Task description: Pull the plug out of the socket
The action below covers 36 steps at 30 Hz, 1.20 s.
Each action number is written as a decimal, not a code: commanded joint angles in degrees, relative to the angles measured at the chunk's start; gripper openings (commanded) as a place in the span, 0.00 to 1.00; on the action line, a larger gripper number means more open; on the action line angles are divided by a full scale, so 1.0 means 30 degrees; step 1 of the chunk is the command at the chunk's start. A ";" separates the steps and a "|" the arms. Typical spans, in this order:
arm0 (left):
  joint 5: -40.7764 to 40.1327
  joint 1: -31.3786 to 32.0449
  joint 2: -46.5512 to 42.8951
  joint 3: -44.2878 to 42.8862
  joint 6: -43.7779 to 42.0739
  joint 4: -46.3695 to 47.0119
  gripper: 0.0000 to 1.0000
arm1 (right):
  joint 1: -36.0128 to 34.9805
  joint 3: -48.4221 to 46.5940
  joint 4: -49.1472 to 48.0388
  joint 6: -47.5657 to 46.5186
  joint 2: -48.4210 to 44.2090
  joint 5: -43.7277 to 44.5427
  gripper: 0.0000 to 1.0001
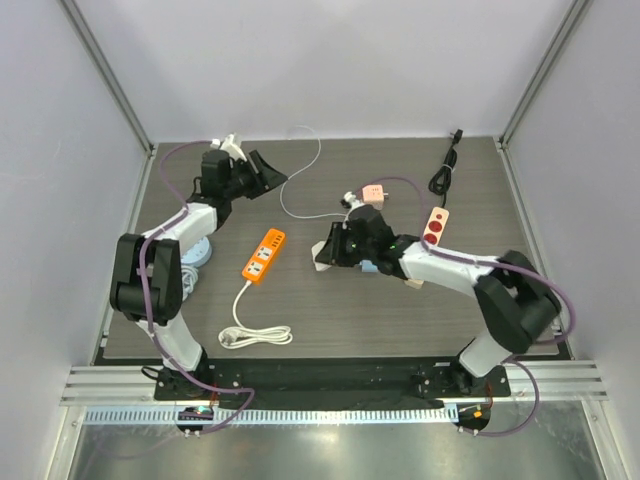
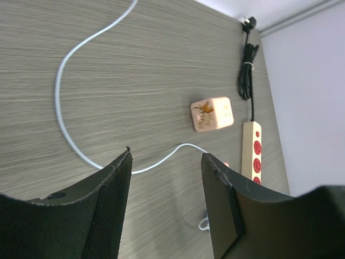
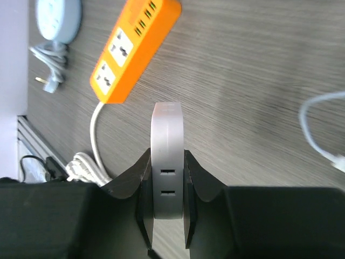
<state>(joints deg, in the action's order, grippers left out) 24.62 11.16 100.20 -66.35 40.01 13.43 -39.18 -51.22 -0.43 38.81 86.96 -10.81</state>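
Note:
The socket (image 1: 437,224) is a beige strip with red outlets at the right. Its near end runs under my right arm, and it also shows in the left wrist view (image 2: 252,156). The plug is at the back right. My right gripper (image 1: 328,252) hangs over the table's middle. It (image 3: 167,154) is shut on a flat pale grey adapter (image 3: 167,135) with a rounded end and two slots. My left gripper (image 1: 265,170) is at the back left, raised. It (image 2: 167,152) is open with nothing between the fingers.
An orange strip (image 1: 263,257) with a coiled white cord (image 1: 255,337) lies left of centre. A round light-blue socket (image 1: 195,255) is under the left arm. A pink cube (image 1: 372,192) beside a white cable (image 2: 59,102) sits at the back. The black cord (image 1: 445,170) is bundled at the back right.

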 commanded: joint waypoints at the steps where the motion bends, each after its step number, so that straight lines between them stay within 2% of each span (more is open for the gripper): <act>1: 0.0055 -0.0232 -0.1438 0.0405 -0.0563 0.1997 0.56 | -0.0650 -0.1436 -0.2612 0.0981 0.2005 0.0464 0.01; 6: -0.0092 -0.0818 -0.1263 0.1226 0.0081 0.3430 0.55 | -0.1266 -0.2467 -0.2259 0.0424 0.3708 0.2429 0.05; 12: 0.0523 -0.0907 -0.0326 0.1022 0.0930 0.4135 0.55 | -0.1267 -0.1093 -0.3518 0.0980 0.4061 0.3162 0.08; 17: 0.0787 -0.0907 0.0114 0.1051 0.1311 0.4575 0.55 | -0.1237 -0.0241 -0.4369 0.1361 0.4353 0.2989 0.21; 21: 0.0933 -0.0907 0.0319 0.1022 0.1429 0.4693 0.55 | -0.1238 0.0023 -0.4487 0.1713 0.4354 0.3133 0.25; 27: 0.0933 -0.0907 0.0319 0.1080 0.1371 0.4664 0.55 | -0.1267 -0.0299 -0.3199 0.1274 0.4003 0.3515 0.38; 28: 0.0962 -0.0907 0.0291 0.1051 0.1371 0.4693 0.56 | -0.1267 -0.0357 -0.2879 0.1244 0.3915 0.3515 0.45; 30: 0.0933 -0.0907 0.0349 0.1051 0.1371 0.4664 0.56 | -0.1267 -0.0358 -0.2614 0.1127 0.3740 0.3515 0.48; 31: 0.0933 -0.0936 0.0378 0.1022 0.1429 0.4664 0.56 | -0.1267 -0.0445 -0.2235 0.1098 0.3681 0.4211 0.55; 33: 0.1050 -0.0907 0.0407 0.1022 0.1429 0.4693 0.56 | -0.1267 -0.0445 -0.1795 0.0951 0.3389 0.4393 0.61; 36: 0.1138 -0.0907 0.0408 0.0964 0.1488 0.4722 0.56 | -0.1266 -0.0504 -0.1237 0.0600 0.2949 0.4686 0.62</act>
<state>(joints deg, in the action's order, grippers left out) 26.85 8.71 101.43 -63.07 44.60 23.86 -42.78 -51.03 -5.45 42.13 99.68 0.32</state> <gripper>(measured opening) 0.558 0.618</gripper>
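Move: The plug is already pinched in the right fingers. The bare table spot for it lies some 9 cm below, about 2 cm ahead and 2 cm left of that hand. From the hand, the orange power strip is roughly 17 cm left and 5 cm ahead; the blue adapter about 11 cm right and 2 cm ahead; the pink adapter about 12 cm right and 12 cm ahead. From the idle left hand, the spot is some 18 cm back, 12 cm right and 15 cm down. Lower the right gripper about 8 cm with the plug to the bare table between the orange power strip and the blue adapter, drifting 2–3 cm left at first and pausing partway. Near the table, open the fingers to let go of the plug, still sinking slightly, easing back right and dipping the fingertips some 10 degrees. ##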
